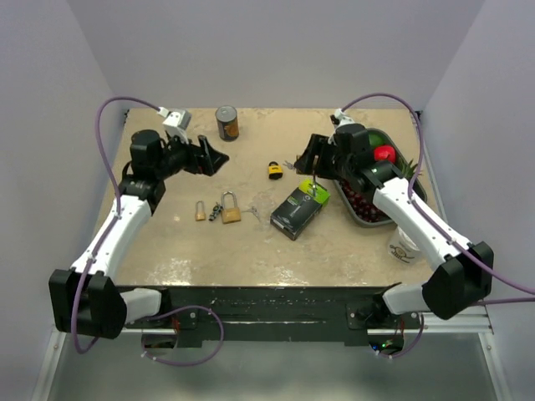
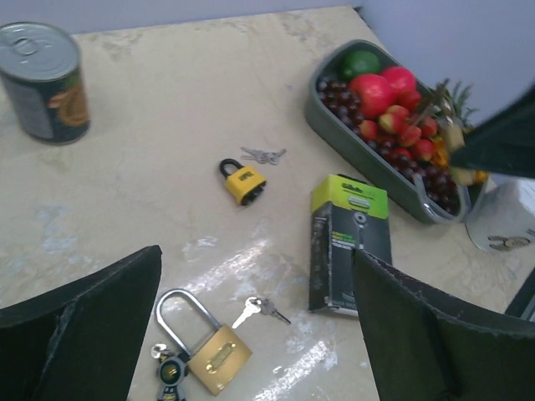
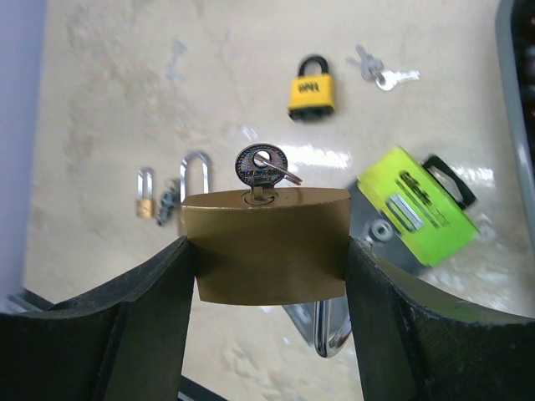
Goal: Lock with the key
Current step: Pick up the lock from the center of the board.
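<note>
My right gripper [image 3: 267, 251] is shut on the body of a large brass padlock [image 3: 267, 246], pinched by its two sides between the fingers. A key [image 3: 261, 167] with a round dark head sits in the keyhole on the far face. The steel shackle [image 3: 330, 330] hangs down toward the table. From above, this gripper [image 1: 303, 160] hovers over the table near the fruit tray. My left gripper [image 1: 213, 157] stands wide open with nothing between its fingers, above the table's left half. In its own view the left gripper [image 2: 255, 259] looks down on a second brass padlock [image 2: 209, 351].
A yellow padlock [image 1: 274, 170] lies mid-table with loose keys [image 2: 263, 154] beside it. A small padlock [image 1: 201, 210], a key pair [image 2: 261, 309] and a green-and-black box [image 1: 299, 209] lie nearer. A can [image 1: 226, 122] stands at the back, a fruit tray [image 2: 359, 159] and white cup [image 1: 405, 246] at right.
</note>
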Robot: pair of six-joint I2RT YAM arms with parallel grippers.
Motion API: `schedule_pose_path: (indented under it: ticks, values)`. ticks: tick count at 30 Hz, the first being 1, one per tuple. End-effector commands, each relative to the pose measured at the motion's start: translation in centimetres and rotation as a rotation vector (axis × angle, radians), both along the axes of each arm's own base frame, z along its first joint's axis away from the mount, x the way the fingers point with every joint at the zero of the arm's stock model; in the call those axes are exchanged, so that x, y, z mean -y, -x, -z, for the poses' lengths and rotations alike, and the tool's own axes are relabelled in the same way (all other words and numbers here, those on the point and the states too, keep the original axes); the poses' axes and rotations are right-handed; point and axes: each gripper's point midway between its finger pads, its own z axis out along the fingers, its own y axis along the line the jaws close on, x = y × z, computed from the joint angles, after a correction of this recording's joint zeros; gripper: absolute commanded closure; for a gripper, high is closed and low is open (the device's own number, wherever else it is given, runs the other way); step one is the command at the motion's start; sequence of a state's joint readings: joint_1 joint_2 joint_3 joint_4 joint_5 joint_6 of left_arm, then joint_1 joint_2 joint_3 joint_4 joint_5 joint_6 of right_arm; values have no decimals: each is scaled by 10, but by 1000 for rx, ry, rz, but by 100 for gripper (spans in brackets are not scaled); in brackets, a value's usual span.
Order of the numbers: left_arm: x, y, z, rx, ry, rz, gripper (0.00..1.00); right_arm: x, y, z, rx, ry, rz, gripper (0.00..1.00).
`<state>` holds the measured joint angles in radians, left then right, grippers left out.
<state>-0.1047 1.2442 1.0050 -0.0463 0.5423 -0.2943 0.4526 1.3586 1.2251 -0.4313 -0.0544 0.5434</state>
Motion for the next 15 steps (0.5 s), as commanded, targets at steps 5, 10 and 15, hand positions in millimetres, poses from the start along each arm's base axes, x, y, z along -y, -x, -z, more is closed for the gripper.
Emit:
schedule_pose_path:
  ticks: [5, 10, 15]
  values:
    - [66, 16, -18, 259, -12, 94, 1, -39, -52, -104, 179, -335, 78, 100]
    - [123, 34, -17, 301, 27, 155, 1, -48, -68, -111, 153, -402, 118, 100]
    - [154, 28, -7, 401, -87, 39, 1, -55, -80, -108, 94, -425, 166, 100]
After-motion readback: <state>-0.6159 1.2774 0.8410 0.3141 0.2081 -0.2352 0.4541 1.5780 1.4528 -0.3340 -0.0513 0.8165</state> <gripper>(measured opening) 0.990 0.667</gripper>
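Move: Some 23 cm to the left hand's right, roughly level ahead and about 2 cm lower, the brass lock with its key is already held in the right fingers. From the left hand, the yellow padlock lies about 7 cm ahead, 16 cm right and 24 cm down; the black-green box about 5 cm back, 22 cm right and 23 cm down. From the right hand, the open left hand is about 23 cm left, level ahead, 2 cm higher. Sweeping about 14 cm to the right and some 5 cm back, the empty left hand closes in on the held lock, its fingers staying wide open, tipping up and swinging clockwise by roughly 10 degrees each. Meanwhile the right hand keeps its grip and carries the lock forward, left and up, about 8 cm in all, rolling some 15 degrees so its left side rises. ##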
